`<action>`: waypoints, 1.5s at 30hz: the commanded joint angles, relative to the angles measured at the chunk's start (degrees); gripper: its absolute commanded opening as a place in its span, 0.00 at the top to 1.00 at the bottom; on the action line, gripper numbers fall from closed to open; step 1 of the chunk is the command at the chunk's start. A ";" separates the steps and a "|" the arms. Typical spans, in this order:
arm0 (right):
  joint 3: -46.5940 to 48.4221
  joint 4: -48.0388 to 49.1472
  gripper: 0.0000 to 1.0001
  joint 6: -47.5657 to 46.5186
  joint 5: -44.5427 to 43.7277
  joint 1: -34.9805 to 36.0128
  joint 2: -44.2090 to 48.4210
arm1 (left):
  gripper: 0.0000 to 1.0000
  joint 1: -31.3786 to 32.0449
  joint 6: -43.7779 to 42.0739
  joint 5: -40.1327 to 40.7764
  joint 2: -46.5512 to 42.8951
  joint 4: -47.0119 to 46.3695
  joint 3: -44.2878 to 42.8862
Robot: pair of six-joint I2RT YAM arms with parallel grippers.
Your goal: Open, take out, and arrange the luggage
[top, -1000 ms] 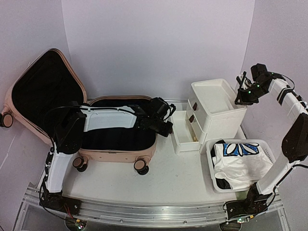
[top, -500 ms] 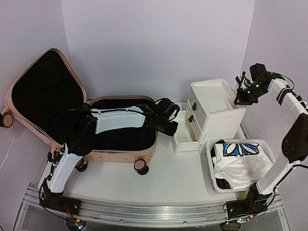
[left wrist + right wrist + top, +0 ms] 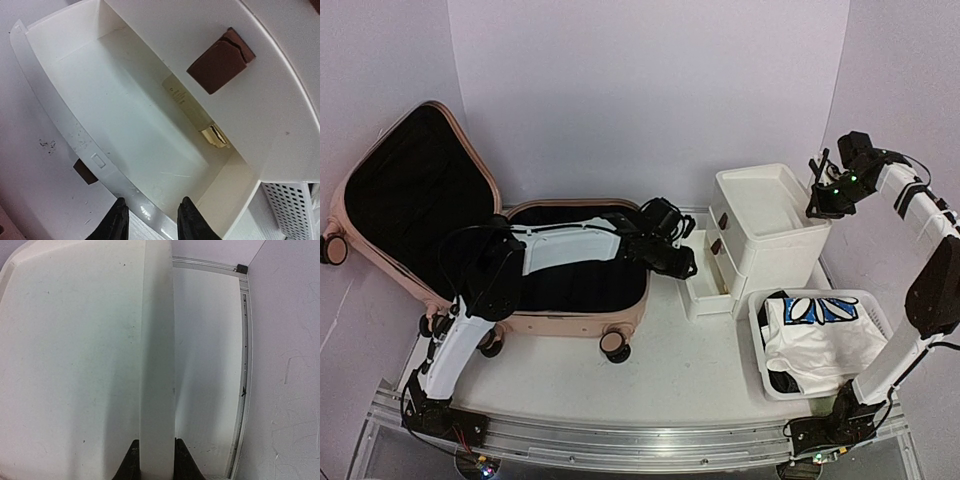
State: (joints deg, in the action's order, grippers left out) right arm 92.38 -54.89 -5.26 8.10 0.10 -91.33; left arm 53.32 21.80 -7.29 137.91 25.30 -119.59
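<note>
The pale-pink luggage (image 3: 575, 322) lies open at the left, its black-lined lid (image 3: 410, 200) leaning toward the left wall. My left arm reaches across it to the white drawer unit's (image 3: 770, 215) pulled-out lower drawer (image 3: 125, 100). The left gripper (image 3: 152, 225) hangs open over the drawer's front rim, nothing between its fingers. A slim gold-capped tube (image 3: 192, 112) lies inside the drawer. My right gripper (image 3: 156, 462) is shut on the right rim of the drawer unit's top (image 3: 157, 365).
A white perforated basket (image 3: 762, 345) holding a white, blue and black garment (image 3: 820, 325) stands at the front right. Brown handles (image 3: 220, 60) mark the drawer fronts. Walls close in at the back and right; a metal rail (image 3: 640, 435) runs along the near edge.
My left gripper has moved right from the luggage's edge to above the open drawer, and its jaws have parted. The right arm has not moved.
</note>
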 commanded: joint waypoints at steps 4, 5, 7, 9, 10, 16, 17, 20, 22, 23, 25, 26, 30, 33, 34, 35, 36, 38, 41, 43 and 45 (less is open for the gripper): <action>1.17 -0.26 1.00 3.44 10.18 3.00 3.08 | 0.61 -1.55 6.16 -17.59 5.79 -8.76 -5.00; 1.25 -0.30 1.00 3.45 10.11 3.06 3.16 | 0.60 -1.82 6.94 -19.06 6.26 -9.58 -5.19; 1.33 -0.39 1.00 3.43 9.99 3.20 3.26 | 0.60 -2.43 8.50 -22.43 7.13 -12.25 -5.21; 1.33 -0.48 1.00 3.41 9.94 3.31 3.35 | 0.59 -2.80 9.41 -24.40 8.10 -13.07 -5.80; 1.37 -0.48 1.00 3.41 9.92 3.30 3.35 | 0.59 -2.94 9.54 -24.83 8.08 -13.08 -5.83; 0.94 -0.74 1.00 3.28 9.41 3.49 3.47 | 0.44 -0.95 -2.26 -7.38 -2.79 -10.92 5.09; 0.88 -0.74 1.00 3.24 9.37 3.50 3.46 | 0.43 -0.94 -3.69 -4.76 -3.59 -8.48 5.23; 0.73 -0.74 1.00 3.12 8.01 3.50 3.52 | 0.40 -0.94 -7.89 0.78 -5.80 -2.45 5.59; 0.60 -0.82 1.00 3.59 5.36 3.50 3.36 | 0.38 -0.94 -9.71 2.00 -8.20 -1.18 7.14; 0.50 -0.83 1.00 3.77 4.04 3.48 3.35 | 0.37 -0.94 -10.22 1.94 -9.46 -0.98 7.96; -0.01 -0.83 1.00 4.64 0.61 3.50 3.58 | 0.36 -0.64 -11.03 1.69 -11.86 -0.88 9.28; -0.29 -0.83 1.00 4.79 -1.40 3.48 3.73 | 0.36 -0.36 -11.46 1.28 -12.95 -0.85 9.77; -1.36 -0.83 1.00 7.50 -7.95 3.43 4.34 | 0.38 0.86 -12.42 0.55 -15.70 -0.93 11.31; -2.20 -0.84 1.00 7.73 -10.79 3.32 5.03 | 0.40 1.17 -12.66 3.06 -15.56 -0.91 11.99; -2.35 -0.83 1.00 7.60 -10.74 3.32 5.22 | 0.40 1.09 -12.78 3.88 -15.03 -0.50 11.86; -2.54 -0.83 1.00 7.43 -10.42 3.32 5.35 | 0.41 1.09 -13.19 4.05 -14.30 0.29 11.18; -2.54 -0.87 1.00 7.19 -10.04 3.28 5.37 | 0.41 1.08 -13.65 3.65 -13.58 1.03 10.35; -2.53 -0.83 1.00 6.67 -8.87 3.27 5.58 | 0.37 1.08 -14.47 0.87 -12.53 1.78 9.11; -2.64 -0.85 1.00 6.18 -7.20 3.28 6.30 | 0.36 0.68 -14.51 -5.70 -11.26 1.82 7.12; -2.32 -0.84 1.00 6.08 -6.22 3.24 6.50 | 0.34 0.49 -14.65 -10.09 -10.56 1.79 5.20; -2.21 -0.87 1.00 6.07 -5.50 3.27 6.72 | 0.33 0.19 -14.72 -13.77 -9.83 1.68 3.62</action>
State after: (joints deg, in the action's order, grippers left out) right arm 89.93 -54.63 0.08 0.97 3.31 -88.84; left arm 55.44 8.47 -14.94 128.31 24.12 -110.15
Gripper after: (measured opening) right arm 0.169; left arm 0.659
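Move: The open bottom drawer of the white cabinet is what my left hand works at; its middle lies about 4 cm ahead, 6 cm to the right and 6 cm below. The small bottle in it lies some 3 cm ahead, 9 cm right and 7 cm below; the open suitcase's middle is about 24 cm left and 3 cm ahead. From my right hand, the drawer is roughly 21 cm left, 3 cm back and 20 cm down. I lift my left hand about 3 cm as I slide it 4 cm right over the drawer, rolling its left side down, then undo the roll and come back left, sinking slightly. From there I draw it back some 5 cm to the drawer's near front corner, rising a little, turning clockwise about 15 degrees and spreading the fingers wider. My right hand keeps its pinch on the cabinet's right rim, easing back about 1 cm. ##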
